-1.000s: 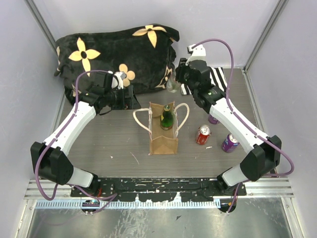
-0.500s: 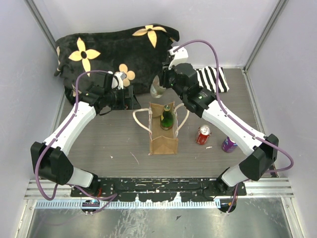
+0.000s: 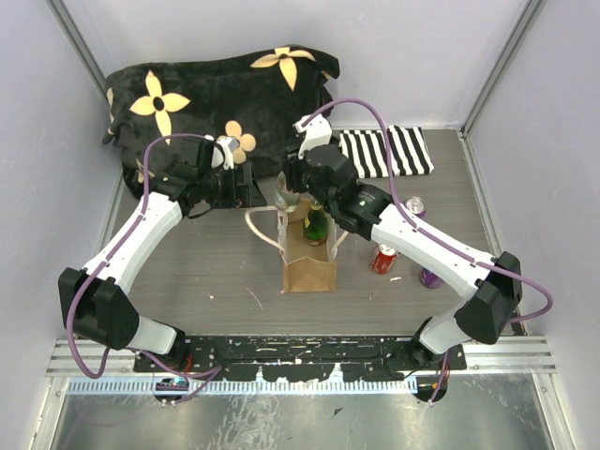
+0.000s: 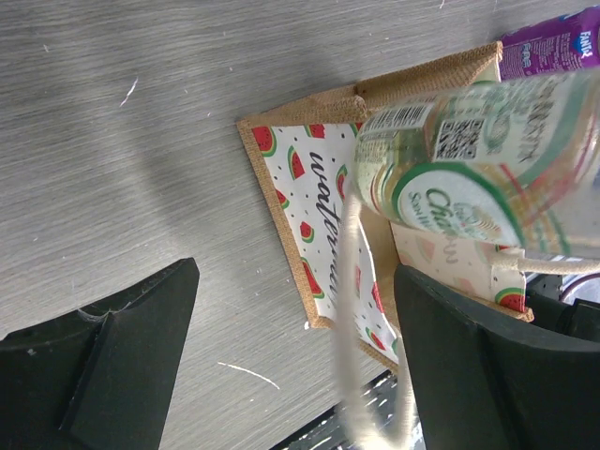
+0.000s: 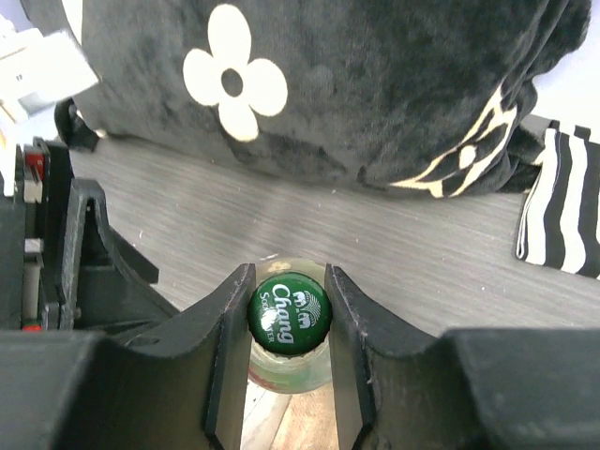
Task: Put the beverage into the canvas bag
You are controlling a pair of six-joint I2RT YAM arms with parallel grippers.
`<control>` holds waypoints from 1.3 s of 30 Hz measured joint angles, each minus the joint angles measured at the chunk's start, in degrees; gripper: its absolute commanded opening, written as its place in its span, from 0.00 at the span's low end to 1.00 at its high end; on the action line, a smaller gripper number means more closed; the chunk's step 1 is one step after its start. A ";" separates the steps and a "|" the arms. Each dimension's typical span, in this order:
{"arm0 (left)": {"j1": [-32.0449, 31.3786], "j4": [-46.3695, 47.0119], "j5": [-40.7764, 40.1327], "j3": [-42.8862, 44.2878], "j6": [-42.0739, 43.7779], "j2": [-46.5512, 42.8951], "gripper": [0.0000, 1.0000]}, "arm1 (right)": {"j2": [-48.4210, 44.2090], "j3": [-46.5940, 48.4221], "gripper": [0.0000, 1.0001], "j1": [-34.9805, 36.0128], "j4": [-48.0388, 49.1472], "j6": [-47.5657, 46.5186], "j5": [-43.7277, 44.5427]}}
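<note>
The tan canvas bag (image 3: 309, 264) stands upright mid-table with a green bottle (image 3: 316, 225) inside. My right gripper (image 3: 291, 187) is shut on the green cap (image 5: 289, 314) of a clear soda bottle (image 3: 283, 200) and holds it upright over the bag's far left corner. In the left wrist view the clear bottle (image 4: 469, 159) hangs over the bag's watermelon-print lining (image 4: 319, 216). My left gripper (image 3: 251, 187) is open just left of the bag. A cream rope handle (image 4: 352, 309) runs between its fingers (image 4: 103, 375) without being pinched.
A black flowered cushion (image 3: 225, 94) lies at the back. A striped cloth (image 3: 384, 150) lies back right. A red can (image 3: 384, 255), a purple can (image 3: 429, 277) and another can (image 3: 413, 206) stand right of the bag.
My right arm has carried the clear bottle leftward from beside the striped cloth to above the bag's far left corner. My left arm has stayed still.
</note>
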 measured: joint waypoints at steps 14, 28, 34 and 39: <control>0.00 0.00 0.04 -0.35 -0.22 0.00 0.92 | -6.16 -4.31 0.01 3.74 -2.54 1.95 5.29; 0.00 0.00 0.07 -1.01 -0.85 -0.28 0.92 | -6.99 -9.64 0.01 4.11 -3.23 2.78 6.73; 0.00 0.02 0.07 -1.46 -0.87 -0.61 0.92 | -6.99 -12.35 0.01 4.11 -1.62 3.10 7.28; 0.00 0.02 0.07 -1.46 -0.87 -0.68 0.92 | -6.40 -13.27 0.01 4.15 0.35 3.08 7.85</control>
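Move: The clear bottle already hangs by its capped neck from the right fingers, above the canvas bag's far left corner. The bag's middle is about 6 cm back, 4 cm right and 24 cm below that hand. The green bottle already in the bag stands some 3 cm back and 5 cm right, and the bag's left handle about 4 cm back and 7 cm left. From the idle left hand, the bag is some 13 cm right and 4 cm back. The clear bottle, still pinched at the cap by the right fingers, is first drawn back about 3.5 cm and a little to the right, at nearly the same height, to bring it over the bag's mouth. The right hand then lowers it about 6 cm almost straight down, to the left of the green bottle, with only a slight tilt of the wrist. ##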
